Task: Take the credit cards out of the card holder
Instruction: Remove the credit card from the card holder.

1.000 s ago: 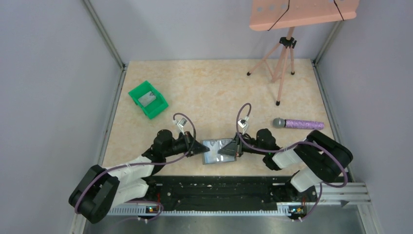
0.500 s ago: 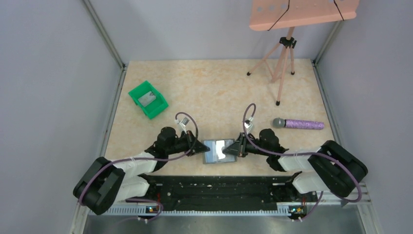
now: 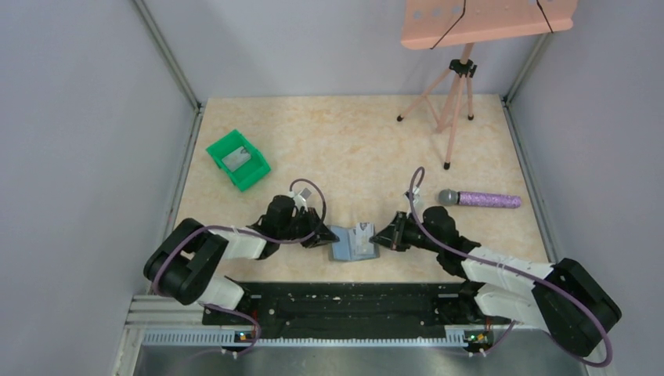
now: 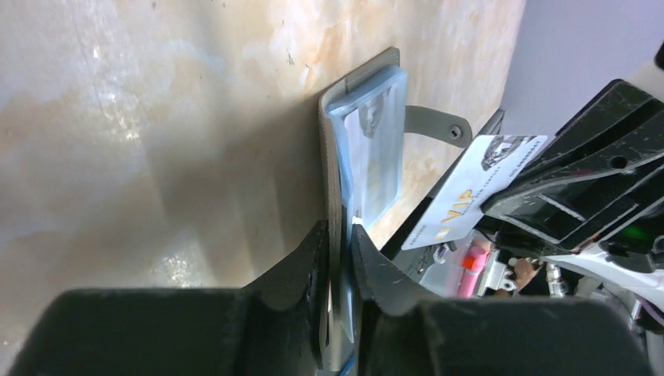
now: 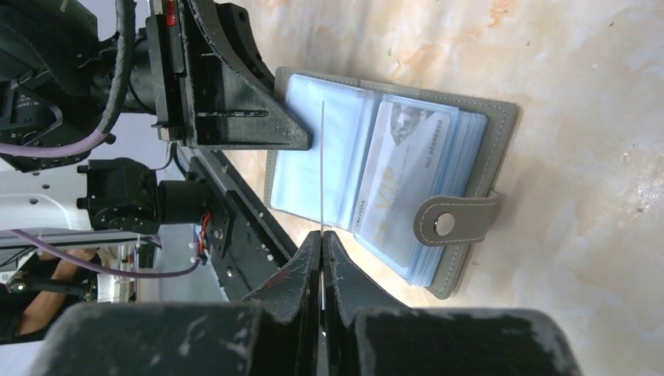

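Note:
The grey card holder [image 3: 352, 246] lies open on the table near the front edge, and its blue-grey sleeves [image 5: 470, 141] hold a "VIP" card. My left gripper [image 4: 338, 235] is shut on the edge of the holder's left half [image 4: 368, 149], reaching in from the left [image 3: 327, 235]. My right gripper [image 5: 322, 235] is shut on a white credit card [image 4: 470, 196]. That card shows edge-on in the right wrist view [image 5: 322, 164], held just above the open holder and clear of the sleeves. The right gripper [image 3: 378, 235] sits at the holder's right side.
A green bin [image 3: 237, 159] with a grey item inside stands at the back left. A purple-handled microphone [image 3: 479, 199] lies to the right. A pink tripod stand [image 3: 452, 102] is at the back right. The black arm rail [image 3: 344, 301] runs along the near edge.
My right gripper has drawn back to the right with a card that has come out of the holder. The holder now looks narrower from above. My right arm's elbow has swung outward, and my left arm's inward.

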`<action>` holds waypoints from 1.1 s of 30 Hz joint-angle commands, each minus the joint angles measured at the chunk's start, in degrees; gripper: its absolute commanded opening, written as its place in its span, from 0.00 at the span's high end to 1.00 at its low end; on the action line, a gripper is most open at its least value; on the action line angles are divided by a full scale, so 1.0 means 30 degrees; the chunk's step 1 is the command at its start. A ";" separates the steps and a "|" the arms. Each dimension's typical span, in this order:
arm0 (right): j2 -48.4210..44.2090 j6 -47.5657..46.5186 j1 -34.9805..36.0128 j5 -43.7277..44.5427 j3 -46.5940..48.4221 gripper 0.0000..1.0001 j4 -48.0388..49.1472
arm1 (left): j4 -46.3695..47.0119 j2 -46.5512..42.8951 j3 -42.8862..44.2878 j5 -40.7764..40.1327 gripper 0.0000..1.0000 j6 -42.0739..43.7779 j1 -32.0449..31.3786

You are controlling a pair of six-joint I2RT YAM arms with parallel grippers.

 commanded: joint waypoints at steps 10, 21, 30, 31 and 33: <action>-0.3253 0.0433 -0.0185 0.0058 0.0839 1.00 -0.0961 | -1.0856 -0.4808 0.4842 -0.4663 0.43 0.4848 0.0176; -0.2723 -0.0823 -0.0172 -0.2919 0.1274 1.00 0.0887 | -1.3363 -0.8785 0.7426 -0.2539 0.44 0.6950 0.0198; -0.4770 0.2853 -0.0170 0.0849 0.0002 1.00 0.3802 | -0.8057 -1.0018 0.4722 0.0312 0.44 0.2861 0.0172; -0.5160 0.3906 -0.0181 0.1689 -0.0431 1.00 0.5065 | -0.6222 -1.0240 0.3735 0.0314 0.44 0.1716 0.0154; -0.5992 0.5476 -0.0179 0.3162 -0.1324 1.00 0.6528 | -0.2484 -1.0286 0.1895 0.0022 0.43 -0.0417 0.0153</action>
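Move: The card already pinched in the right fingers stands about 7 cm to the left hand's right, roughly level with it fore and aft and 4 cm higher. The open card holder's middle is 4 cm to the left hand's right and 2 cm below; the green box is about 32 cm left and 26 cm ahead. From the right hand, the left fingertips are some 8 cm left, 2 cm ahead and 4 cm lower, and the holder's middle is 4 cm left, 1 cm ahead, 7 cm below. The left hand opens its nearly shut fingers to a little over half, lets go of the holder's left cover and rises about 14 cm, swinging some 4 cm forward and then back again while the wrist turns roughly 20 degrees, to stand open across from the held card. The right hand keeps its pinch on the card and lifts it about 9 cm away from the holder, gently at first and faster at the end, its left-pointing fingers tipping up towards level. ##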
